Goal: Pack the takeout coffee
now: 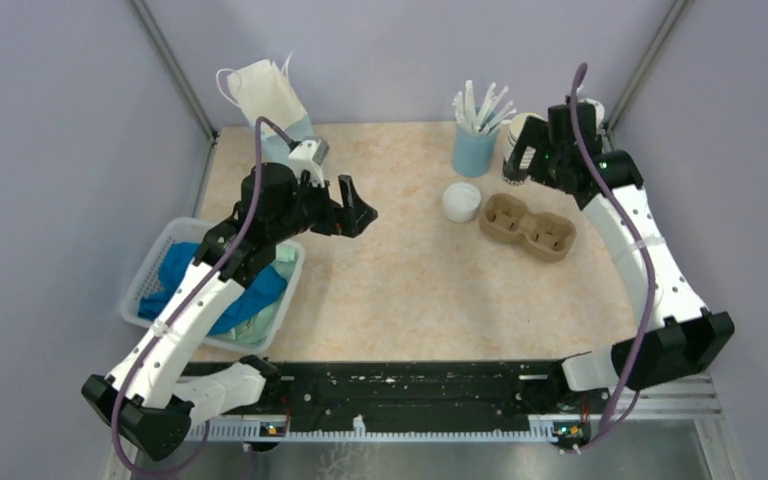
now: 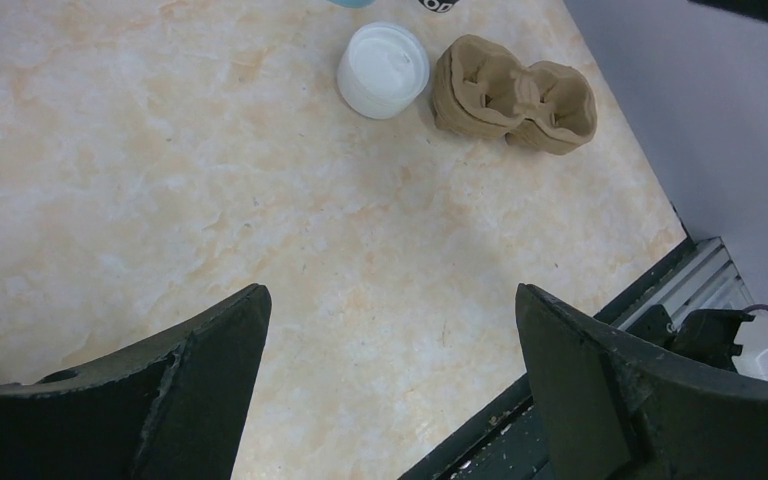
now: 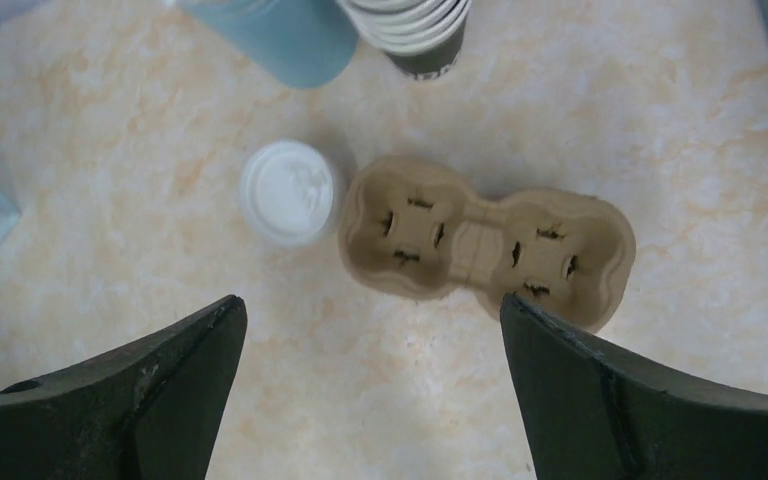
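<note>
No takeout coffee shows in any view. A brown two-hole cup carrier (image 1: 527,227) (image 3: 465,245) (image 2: 515,95) lies flat at the right of the table. Just left of it sits a small white round tub (image 1: 461,201) (image 3: 288,192) (image 2: 383,70). A stack of lidless dark paper cups (image 1: 516,150) (image 3: 415,25) stands behind them. My right gripper (image 1: 550,150) (image 3: 370,300) hangs open high over the carrier and cup stack, holding nothing. My left gripper (image 1: 358,205) (image 2: 390,292) is open and bare over the table's middle-left.
A blue holder of white sticks (image 1: 475,150) (image 3: 280,35) stands beside the cup stack. A white paper bag with handles (image 1: 265,95) stands at the back left. A white basket (image 1: 155,265) of blue cloth sits at the left edge under my left arm.
</note>
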You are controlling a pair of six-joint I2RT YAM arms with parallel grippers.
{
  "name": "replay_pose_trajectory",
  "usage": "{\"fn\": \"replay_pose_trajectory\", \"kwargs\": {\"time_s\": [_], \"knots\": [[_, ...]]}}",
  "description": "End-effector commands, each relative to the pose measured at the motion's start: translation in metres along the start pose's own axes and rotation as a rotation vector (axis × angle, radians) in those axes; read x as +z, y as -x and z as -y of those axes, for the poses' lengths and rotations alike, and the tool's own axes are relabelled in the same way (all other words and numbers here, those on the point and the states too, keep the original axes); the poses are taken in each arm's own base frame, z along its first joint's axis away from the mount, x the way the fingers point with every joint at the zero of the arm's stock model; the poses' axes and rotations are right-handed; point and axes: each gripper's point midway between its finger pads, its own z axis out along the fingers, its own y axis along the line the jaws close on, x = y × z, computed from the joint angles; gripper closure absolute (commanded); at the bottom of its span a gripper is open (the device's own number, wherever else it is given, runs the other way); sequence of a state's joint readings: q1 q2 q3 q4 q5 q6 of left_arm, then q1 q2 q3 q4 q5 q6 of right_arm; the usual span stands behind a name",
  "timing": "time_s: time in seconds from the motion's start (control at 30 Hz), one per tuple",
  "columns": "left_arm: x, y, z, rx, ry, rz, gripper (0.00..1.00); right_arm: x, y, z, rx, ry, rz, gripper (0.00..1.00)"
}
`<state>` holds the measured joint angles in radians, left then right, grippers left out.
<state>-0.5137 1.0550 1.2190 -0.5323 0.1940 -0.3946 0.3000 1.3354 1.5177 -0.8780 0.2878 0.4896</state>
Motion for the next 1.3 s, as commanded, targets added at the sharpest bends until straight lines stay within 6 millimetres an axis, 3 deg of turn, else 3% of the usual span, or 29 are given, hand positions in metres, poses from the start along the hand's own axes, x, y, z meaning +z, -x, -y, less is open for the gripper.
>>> {"fn": "replay_pose_trajectory", "kwargs": {"time_s": [0.0,0.17,0.5,0.67,0.9,1.1,1.27], "knots": [[0.008,-0.004,0.0,0.061,-0.022,-0.024,0.02,0.015,0.074,-0.006,0.164,0.002,0.164,0.05],[0.02,-0.012,0.0,0.103,-0.046,-0.074,0.02,0.054,0.11,0.017,0.203,-0.127,0.212,0.15],[0.044,-0.008,-0.004,0.146,-0.051,-0.084,0.02,0.126,0.144,0.033,0.086,-0.292,0.216,0.33],[0.049,-0.004,-0.013,0.198,-0.01,-0.093,0.02,0.154,0.146,0.035,0.051,-0.319,0.208,0.35],[0.051,-0.005,-0.018,0.222,0.009,-0.11,0.02,0.181,0.132,0.042,0.028,-0.33,0.158,0.42],[0.054,-0.002,-0.024,0.252,0.033,-0.118,0.02,0.191,0.117,0.046,0.007,-0.34,0.116,0.55],[0.059,-0.002,-0.025,0.265,0.032,-0.126,0.02,0.194,0.117,0.048,-0.004,-0.343,0.116,0.63]]}}
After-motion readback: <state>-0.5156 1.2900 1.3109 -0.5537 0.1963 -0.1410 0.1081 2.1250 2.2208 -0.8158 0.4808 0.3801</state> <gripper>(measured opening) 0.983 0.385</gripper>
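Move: The paper cup stack stands about 19 cm ahead of the right hand and 3 cm to its right, its middle some 14 cm lower. The straw holder is just left of the stack, about 20 cm ahead and 6 cm left of the hand. Nearer lie the white lids, 10 cm ahead and 8 cm left, and the cup carrier, 5 cm ahead and 5 cm right. From the left hand the stack is about 27 cm ahead and 31 cm right. The cup stack's rim is what the right hand goes for: it sweeps some 20 cm forward and 8 cm right over the table, rising slightly, then sinks about 7 cm, turning about 15 degrees clockwise. Its wide-open fingers close more than halfway, ending astride the rim's right side, one inside the top cup. The empty left hand eases about 5 cm down and forward, open. ##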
